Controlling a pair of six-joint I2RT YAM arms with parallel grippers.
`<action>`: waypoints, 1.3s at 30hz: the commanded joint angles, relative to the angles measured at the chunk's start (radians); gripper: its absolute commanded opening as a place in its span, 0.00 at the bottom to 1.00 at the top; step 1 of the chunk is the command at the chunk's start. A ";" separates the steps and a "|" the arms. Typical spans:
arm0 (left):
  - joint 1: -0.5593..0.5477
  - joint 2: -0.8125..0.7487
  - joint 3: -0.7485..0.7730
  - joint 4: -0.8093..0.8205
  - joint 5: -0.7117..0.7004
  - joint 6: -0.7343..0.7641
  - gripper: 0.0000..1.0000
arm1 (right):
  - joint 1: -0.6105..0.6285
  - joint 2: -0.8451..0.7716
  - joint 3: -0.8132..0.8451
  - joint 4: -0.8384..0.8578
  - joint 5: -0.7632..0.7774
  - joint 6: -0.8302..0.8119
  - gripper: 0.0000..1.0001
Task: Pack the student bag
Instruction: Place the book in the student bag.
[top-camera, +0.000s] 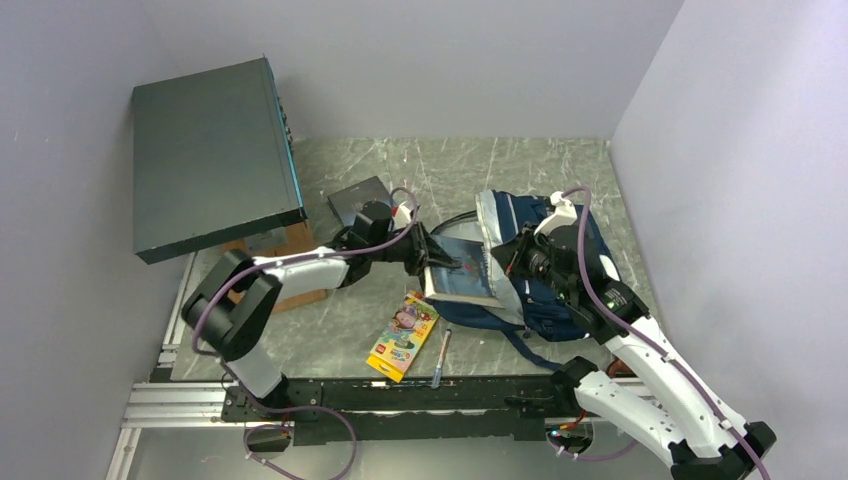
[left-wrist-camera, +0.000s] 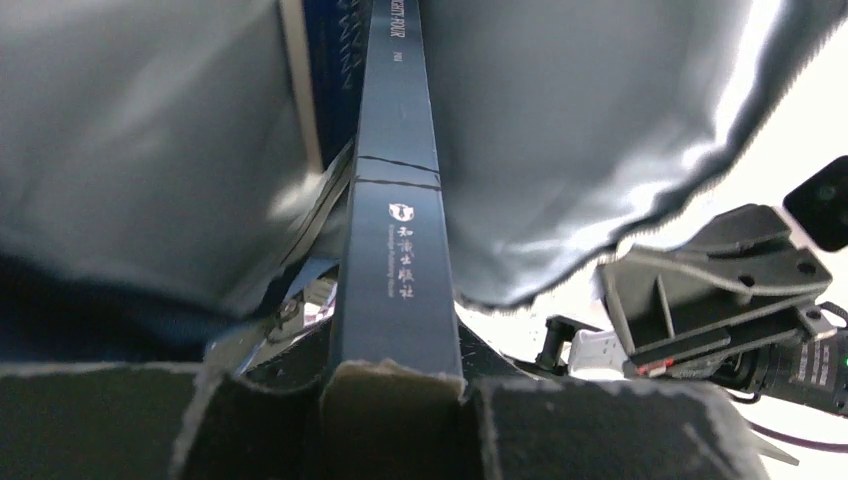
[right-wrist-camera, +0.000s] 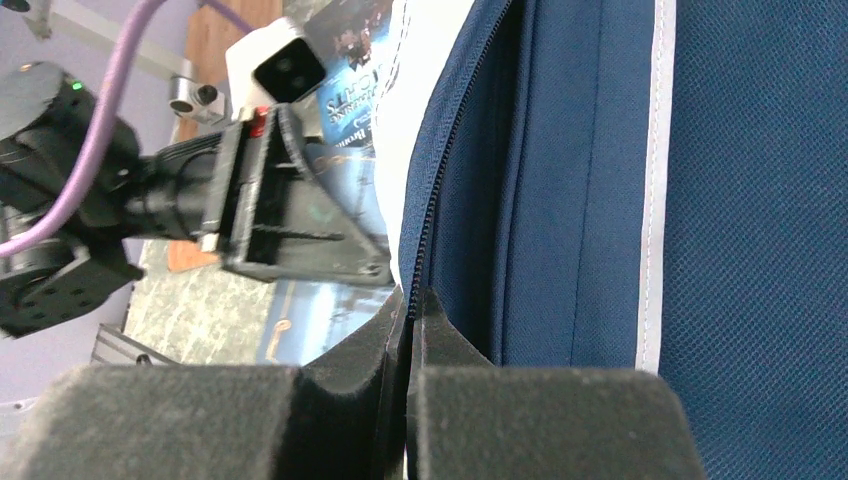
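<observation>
The student bag (top-camera: 560, 275), navy with pale stripes, lies on its side right of centre with its mouth facing left. My left gripper (top-camera: 432, 258) is shut on a dark blue book (top-camera: 462, 268), whose far end sits inside the bag's mouth. In the left wrist view the book's spine (left-wrist-camera: 395, 250) runs from between my fingers (left-wrist-camera: 395, 405) into the bag's grey lining (left-wrist-camera: 560, 130). My right gripper (right-wrist-camera: 412, 310) is shut on the zipper edge of the bag's opening (right-wrist-camera: 428, 200), holding it up. The navy fabric (right-wrist-camera: 580, 180) fills the right of that view.
A yellow crayon box (top-camera: 403, 336) and a pen (top-camera: 441, 358) lie near the front edge. A big dark grey-green flat box (top-camera: 210, 155) rests on a wooden block (top-camera: 290, 245) at the back left. A small dark square (top-camera: 355, 200) lies behind my left arm.
</observation>
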 joint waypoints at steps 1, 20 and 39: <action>-0.053 0.095 0.128 0.304 -0.001 -0.132 0.00 | 0.001 -0.047 0.069 0.116 -0.030 0.028 0.00; -0.243 0.647 0.562 0.434 -0.169 -0.170 0.00 | 0.000 -0.065 0.136 0.033 0.007 -0.020 0.00; -0.251 0.590 0.575 0.258 -0.110 -0.086 0.51 | -0.002 -0.128 0.084 -0.003 0.052 -0.025 0.00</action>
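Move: The left gripper holds the dark book, and the bag's mouth lies some 10 cm to its right, about level with it fore and aft and roughly 6 cm lower. The blue book already in the bag is about 21 cm to the right and 9 cm below. The crayon box lies 12 cm left and 19 cm back, the other book 20 cm left and 13 cm ahead, both about 15 cm down. From the right gripper, pinching the raised flap, the mouth is about 5 cm left and 10 cm below. Bring the left gripper about 18 cm to the right, level at first and then sinking some 6 cm and easing slightly forward, to slide the dark book through the bag's mouth above the blue book; stop there and open the fingers to let it go. Meanwhile keep the right fingers pinched on the flap and lift it about 2.5 cm, drawing it a little right and back. ##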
